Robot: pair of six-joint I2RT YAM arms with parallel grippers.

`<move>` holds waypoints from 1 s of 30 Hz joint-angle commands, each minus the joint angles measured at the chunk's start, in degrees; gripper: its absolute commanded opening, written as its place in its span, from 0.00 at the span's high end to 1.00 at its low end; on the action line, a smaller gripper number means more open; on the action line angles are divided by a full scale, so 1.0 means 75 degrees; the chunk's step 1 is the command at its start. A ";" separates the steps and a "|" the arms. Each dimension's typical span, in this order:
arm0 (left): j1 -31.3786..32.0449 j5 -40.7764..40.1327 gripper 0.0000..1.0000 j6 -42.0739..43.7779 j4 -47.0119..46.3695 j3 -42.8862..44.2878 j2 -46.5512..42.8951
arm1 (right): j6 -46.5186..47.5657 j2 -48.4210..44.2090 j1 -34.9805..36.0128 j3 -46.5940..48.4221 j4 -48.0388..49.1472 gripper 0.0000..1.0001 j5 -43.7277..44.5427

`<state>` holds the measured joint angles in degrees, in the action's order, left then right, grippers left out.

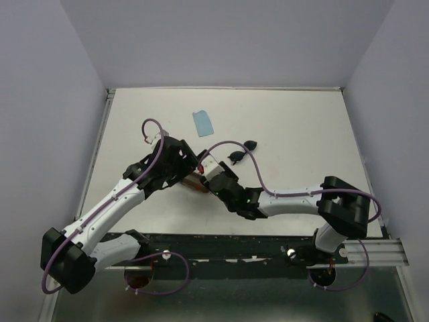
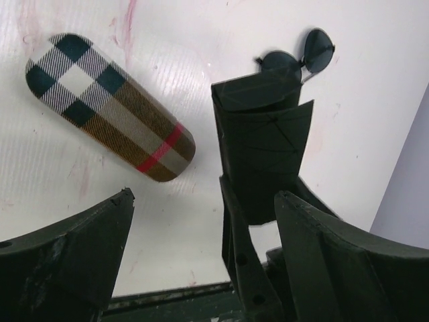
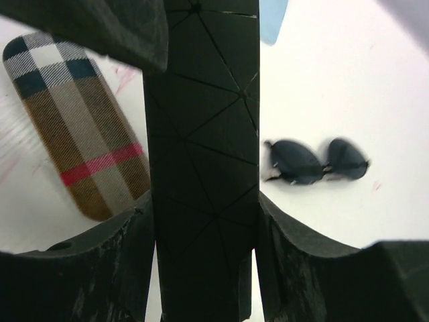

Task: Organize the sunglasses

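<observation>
A black-framed pair of sunglasses (image 1: pixel 241 153) with dark roundish lenses lies folded on the white table, also visible in the left wrist view (image 2: pixel 301 59) and the right wrist view (image 3: pixel 312 162). My right gripper (image 3: pixel 201 208) is shut on a black oblong case (image 3: pixel 204 161) with a triangle-line pattern and holds it upright above the table. My left gripper (image 2: pixel 204 198) stands wide open just in front of that black case (image 2: pixel 263 144), with nothing between its fingers. A plaid tan-and-black case (image 2: pixel 107 107) lies flat on the table to the left of the black one.
A light blue cloth (image 1: pixel 203 122) lies farther back on the table. Both arms meet near the table's middle, above the plaid case (image 3: pixel 74 141). The dark front rail (image 1: pixel 255 247) runs along the near edge.
</observation>
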<state>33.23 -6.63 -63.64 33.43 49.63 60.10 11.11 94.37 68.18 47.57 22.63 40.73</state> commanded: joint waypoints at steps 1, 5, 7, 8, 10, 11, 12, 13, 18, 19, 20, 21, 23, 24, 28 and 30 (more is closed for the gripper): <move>-0.0013 0.0684 0.04 0.0585 -0.0917 -0.0125 0.0389 | -0.3853 -0.0196 -0.0009 0.0769 -0.3562 0.73 -0.0239; -0.0013 0.1457 0.04 0.0820 -0.1537 -0.0206 0.0857 | -0.6327 -0.0172 -0.0056 0.0935 -0.5346 0.70 -0.0660; -0.0001 0.1867 0.04 0.0856 -0.1959 -0.0288 0.1115 | -0.7127 -0.0207 -0.0114 0.0830 -0.5770 0.68 -0.0813; 0.0022 0.2020 0.04 0.0844 -0.2158 -0.0323 0.1267 | -0.7420 -0.0242 -0.0184 0.0736 -0.5853 0.67 -0.0906; 0.0092 0.2243 0.04 0.0844 -0.2371 -0.0277 0.1571 | -0.7913 -0.0242 -0.0441 0.0595 -0.6005 0.64 -0.0989; 0.0139 0.2279 0.04 0.0856 -0.2383 -0.0207 0.1701 | -0.8066 -0.0266 -0.0593 0.0537 -0.6076 0.62 -0.0978; 0.0186 0.2302 0.05 0.0879 -0.2383 -0.0149 0.1876 | -0.8195 -0.0301 -0.0699 0.0490 -0.6134 0.58 -0.0954; 0.0232 0.2302 0.05 0.0891 -0.2406 -0.0113 0.1982 | -0.8278 -0.0336 -0.0793 0.0420 -0.6158 0.54 -0.0931; 0.0362 0.2466 0.05 0.0879 -0.2641 -0.0054 0.2463 | -0.8162 -0.0769 -0.0958 0.0161 -0.5843 0.13 -0.1083; 0.0373 0.2490 0.05 0.0879 -0.2687 -0.0054 0.2545 | -0.8092 -0.0851 -0.0970 0.0126 -0.5772 0.10 -0.1211; 0.0385 0.2548 0.05 0.0879 -0.2723 -0.0043 0.2604 | -0.8103 -0.0979 -0.1016 0.0079 -0.5702 0.07 -0.1282; 0.0385 0.2607 0.05 0.0903 -0.2769 -0.0031 0.2674 | -0.8115 -0.1097 -0.1075 0.0021 -0.5597 0.05 -0.1387; 0.0385 0.2642 0.05 0.0914 -0.2805 -0.0019 0.2745 | -0.8068 -0.1319 -0.1273 -0.0213 -0.5235 0.04 -0.1761; 0.0385 0.2654 0.05 0.0926 -0.2805 -0.0019 0.2757 | -0.8068 -0.1425 -0.1425 -0.0342 -0.5012 0.04 -0.1960; 0.0409 0.2607 0.05 0.0973 -0.2840 -0.0101 0.2733 | -0.8173 -0.1672 -0.1977 -0.0787 -0.4413 0.04 -0.2559; 0.0397 0.2572 0.05 0.0973 -0.2840 -0.0148 0.2722 | -0.8220 -0.1812 -0.2118 -0.0940 -0.4156 0.04 -0.2723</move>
<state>35.81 11.60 -57.30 13.58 47.94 80.60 -48.66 82.81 54.37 43.16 -13.96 25.26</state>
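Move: The black case is already held in the right hand. The patch of table it goes to lies about 9 cm right, 5 cm back and 11 cm below that hand. The plaid case is some 7 cm to the right hand's left, level with it, and the black sunglasses about 11 cm ahead and 9 cm right. From the open left hand the patch is roughly 14 cm right, straight across; the plaid case is 3 cm ahead, 2 cm left. The black case is carried down, right and back about 13 cm by the right hand, away from the plaid case, turning some 30 degrees clockwise as the fingers tip downward. There the fingers open wide, let go, and the hand rises a couple of centimetres. The open left hand follows right and down about 11 cm towards the same patch, turning clockwise too. ##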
